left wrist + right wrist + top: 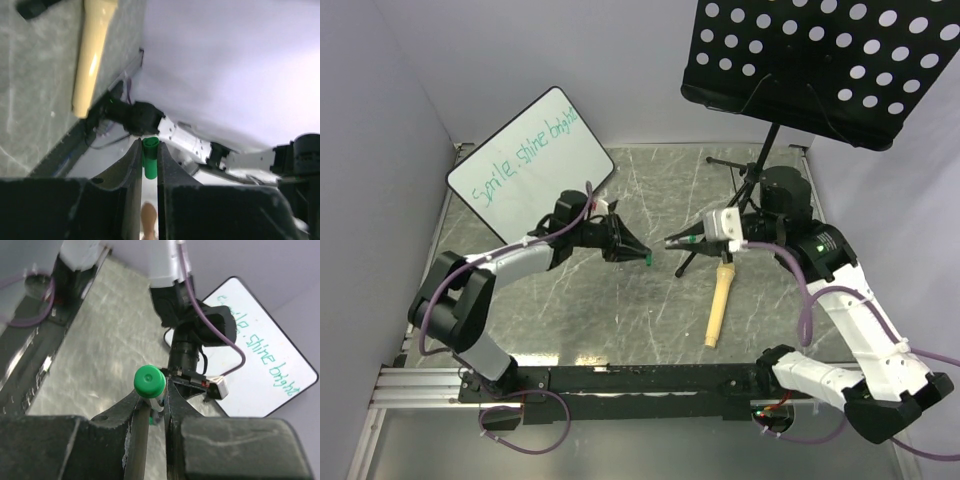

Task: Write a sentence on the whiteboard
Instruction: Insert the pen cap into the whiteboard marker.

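The whiteboard (535, 185) leans at the back left, and the right wrist view shows it too (250, 390). The sentence (523, 157) runs along it in teal letters (265, 352). My left gripper (642, 256) is shut on a green marker cap (150, 161) whose hollow end faces outward between the fingertips (149, 146). My right gripper (672, 241) is shut on a marker (149, 381) with a white body and round green end. Both grippers hover over the table's middle, the right one well higher than the left, and away from the board.
A black perforated music stand (820, 65) rises at the back right, its tripod legs (688, 262) spreading under the right gripper. A beige wooden handle (719, 305) lies on the marbled tabletop near the right arm, also seen from the left wrist (92, 55). Grey walls enclose the table.
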{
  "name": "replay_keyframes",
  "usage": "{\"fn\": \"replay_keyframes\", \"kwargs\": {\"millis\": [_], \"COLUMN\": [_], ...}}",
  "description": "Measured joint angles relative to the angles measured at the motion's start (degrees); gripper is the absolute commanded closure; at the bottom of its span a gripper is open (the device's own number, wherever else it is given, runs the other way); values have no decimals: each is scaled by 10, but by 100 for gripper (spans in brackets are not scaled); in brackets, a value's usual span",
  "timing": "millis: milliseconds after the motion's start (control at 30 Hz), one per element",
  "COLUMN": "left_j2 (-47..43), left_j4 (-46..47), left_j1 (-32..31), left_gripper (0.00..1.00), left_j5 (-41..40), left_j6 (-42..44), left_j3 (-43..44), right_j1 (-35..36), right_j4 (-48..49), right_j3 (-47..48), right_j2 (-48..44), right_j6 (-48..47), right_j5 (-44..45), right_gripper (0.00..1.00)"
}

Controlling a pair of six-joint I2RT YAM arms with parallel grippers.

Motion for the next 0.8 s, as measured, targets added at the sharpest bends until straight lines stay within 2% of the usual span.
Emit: {"fn": "replay_keyframes", "kwargs": {"millis": [133,300,567,800], "left_j2": [22,45,52,56], "left_j4": [99,171,189,214], "left_j1": [-32,-73,-81,-83], "left_gripper": [99,98,99,99], "left_j5": [61,101,114,115], "left_j6": [-75,-134,-166,-198], "left_j3": [-27,-30,-7,-5], "right_j1": [37,107,196,269], "right_j4": [-129,-215,-269,-285], "right_j3": [20,26,21,7], "right_j2": [10,15,22,23], "right_j6": [-152,-270,-357,-382], "right_j5": [21,78,193,288], "right_gripper": [100,100,100,100]}}
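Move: The two hands face each other fingertip to fingertip, the right one high above the left. From the right hand, the green pen cap in the left fingers lies roughly 8 cm ahead, 5 cm to the left and 18 cm below. From the left hand, the marker is about 8 cm back, 5 cm right and 17 cm above. On the table, from the right hand, the wooden microphone lies some 9 cm ahead and 11 cm right, the stand foot about 18 cm straight ahead, both roughly 37 cm below. Down about 10 cm and back some 6 cm, the right hand brings the marker towards the cap, rolling so that its left-pointing fingers dip and swing back towards the base. The left hand draws the cap back and to the right under it, turning slightly clockwise, then mostly rises a few centimetres. Both grips keep their hold. ##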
